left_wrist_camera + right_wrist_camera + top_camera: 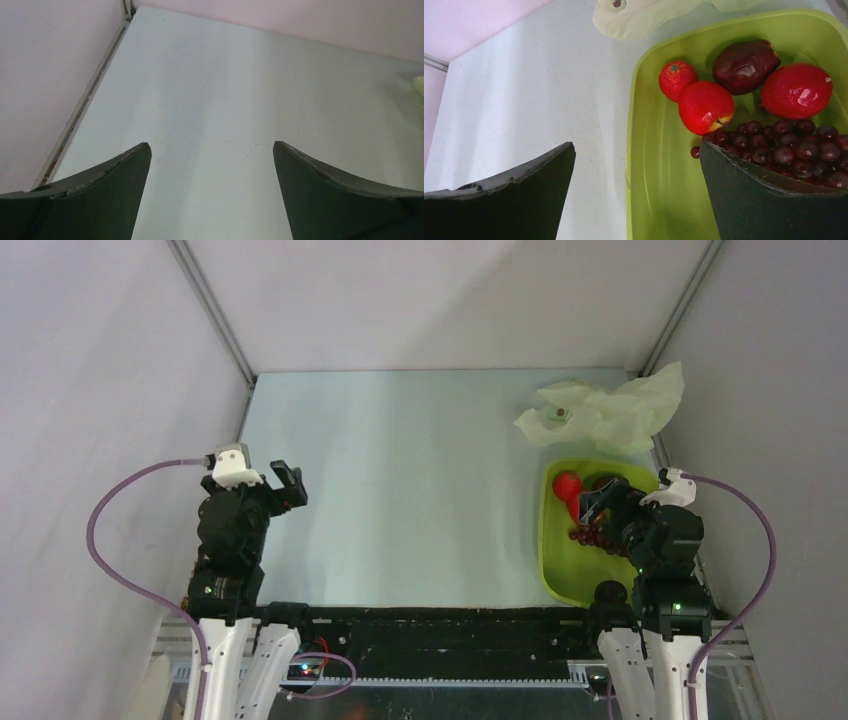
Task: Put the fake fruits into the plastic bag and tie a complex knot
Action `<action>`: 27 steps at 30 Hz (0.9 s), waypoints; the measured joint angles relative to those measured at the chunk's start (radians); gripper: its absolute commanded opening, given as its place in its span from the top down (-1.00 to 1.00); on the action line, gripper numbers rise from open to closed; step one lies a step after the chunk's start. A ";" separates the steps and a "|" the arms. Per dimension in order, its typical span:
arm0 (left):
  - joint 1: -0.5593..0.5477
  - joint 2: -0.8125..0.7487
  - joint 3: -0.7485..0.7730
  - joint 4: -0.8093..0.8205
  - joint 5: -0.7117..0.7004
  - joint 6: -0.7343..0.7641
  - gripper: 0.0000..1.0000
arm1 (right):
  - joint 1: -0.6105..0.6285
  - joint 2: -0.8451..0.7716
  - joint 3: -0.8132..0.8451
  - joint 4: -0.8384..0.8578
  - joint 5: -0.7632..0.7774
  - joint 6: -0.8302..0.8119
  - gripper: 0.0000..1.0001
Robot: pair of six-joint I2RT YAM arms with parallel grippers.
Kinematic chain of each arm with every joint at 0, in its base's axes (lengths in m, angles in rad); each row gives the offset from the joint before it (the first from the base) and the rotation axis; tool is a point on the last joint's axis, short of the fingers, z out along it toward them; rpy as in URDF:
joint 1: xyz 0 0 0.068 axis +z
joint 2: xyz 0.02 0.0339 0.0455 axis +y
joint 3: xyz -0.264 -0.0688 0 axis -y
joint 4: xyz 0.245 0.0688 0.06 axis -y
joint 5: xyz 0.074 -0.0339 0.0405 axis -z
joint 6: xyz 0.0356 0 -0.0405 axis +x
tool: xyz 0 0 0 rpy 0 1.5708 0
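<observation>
The fake fruits lie in a lime-green tray (pixel 644 200): a small red one (pixel 677 79), a red apple (pixel 705 106), a dark maroon one (pixel 745 65), another red one (pixel 796 90) and a dark grape cluster (pixel 794 145). My right gripper (pixel 636 145) hangs open above the tray's left rim, one finger over the table and the other over the grapes, holding nothing. The plastic bag (pixel 600 415) lies crumpled and flat beyond the tray at the back right; its near edge shows as the bag (pixel 634 17). My left gripper (pixel 211 144) is open over bare table at the left (pixel 280 488).
The tray (pixel 560 565) sits along the right wall near my right arm's base. Grey walls enclose the table (pixel 400 490) on the left, back and right. A metal strip (pixel 85 102) runs along the left wall's foot.
</observation>
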 measured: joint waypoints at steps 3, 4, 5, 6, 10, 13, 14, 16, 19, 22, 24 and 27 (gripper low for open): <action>0.000 0.000 -0.002 0.005 -0.002 -0.002 -0.99 | 0.000 0.000 0.000 0.000 0.000 0.000 -0.99; 0.000 0.000 -0.003 0.007 -0.002 -0.003 -0.99 | 0.000 0.000 0.000 0.000 0.000 0.000 -0.99; 0.000 0.000 -0.003 0.008 -0.002 -0.005 -0.99 | 0.000 0.000 0.000 0.000 0.002 0.001 -0.99; 0.000 0.000 -0.005 0.008 -0.002 -0.008 -0.99 | 0.000 0.000 0.000 -0.001 0.007 0.001 -0.99; 0.000 0.001 -0.017 0.016 -0.031 -0.020 -0.99 | 0.000 -0.008 0.000 -0.007 0.035 0.008 -0.99; 0.000 0.026 -0.011 0.010 -0.084 -0.052 -0.99 | 0.000 -0.022 0.000 -0.008 0.058 0.010 -0.99; 0.000 0.043 -0.003 0.011 -0.098 -0.065 -0.99 | 0.000 -0.025 0.000 -0.008 0.061 0.010 -0.99; 0.000 0.075 0.016 0.012 -0.112 -0.088 -0.99 | 0.000 -0.025 0.000 -0.008 0.068 0.009 -0.99; -0.004 0.143 0.069 0.029 -0.092 -0.097 -0.99 | 0.000 0.007 0.024 -0.017 0.080 0.009 -0.99; -0.011 0.227 0.140 0.050 -0.034 -0.086 -0.99 | 0.000 0.096 0.092 -0.037 0.095 0.008 -0.99; -0.014 0.260 0.164 0.071 0.002 -0.075 -0.99 | 0.000 0.181 0.151 -0.047 0.106 0.003 -0.99; -0.015 0.261 0.140 0.076 0.045 -0.055 -0.99 | 0.000 0.303 0.223 -0.049 0.135 0.000 -0.99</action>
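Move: From the right hand, the plastic bag's middle lies about 27 cm ahead, 8 cm to the right and 22 cm below. The basket is underneath this hand: its red apple is roughly 5 cm ahead and 1 cm left, the small tomato 10 cm ahead and 4 cm left, the dark fruit 10 cm ahead and 5 cm right, all some 19 cm down. For the left hand, the bag is some 28 cm ahead, 63 cm right and 26 cm below. Ease the open right gripper a little to its right, then send it forward over the basket towards the bag, about 4 cm out, rising and tipping slightly down as it turns clockwise. Swing the open left gripper briefly left, then bring it about 5 cm forward, a little up and back to the right over bare table. Touch nothing. ##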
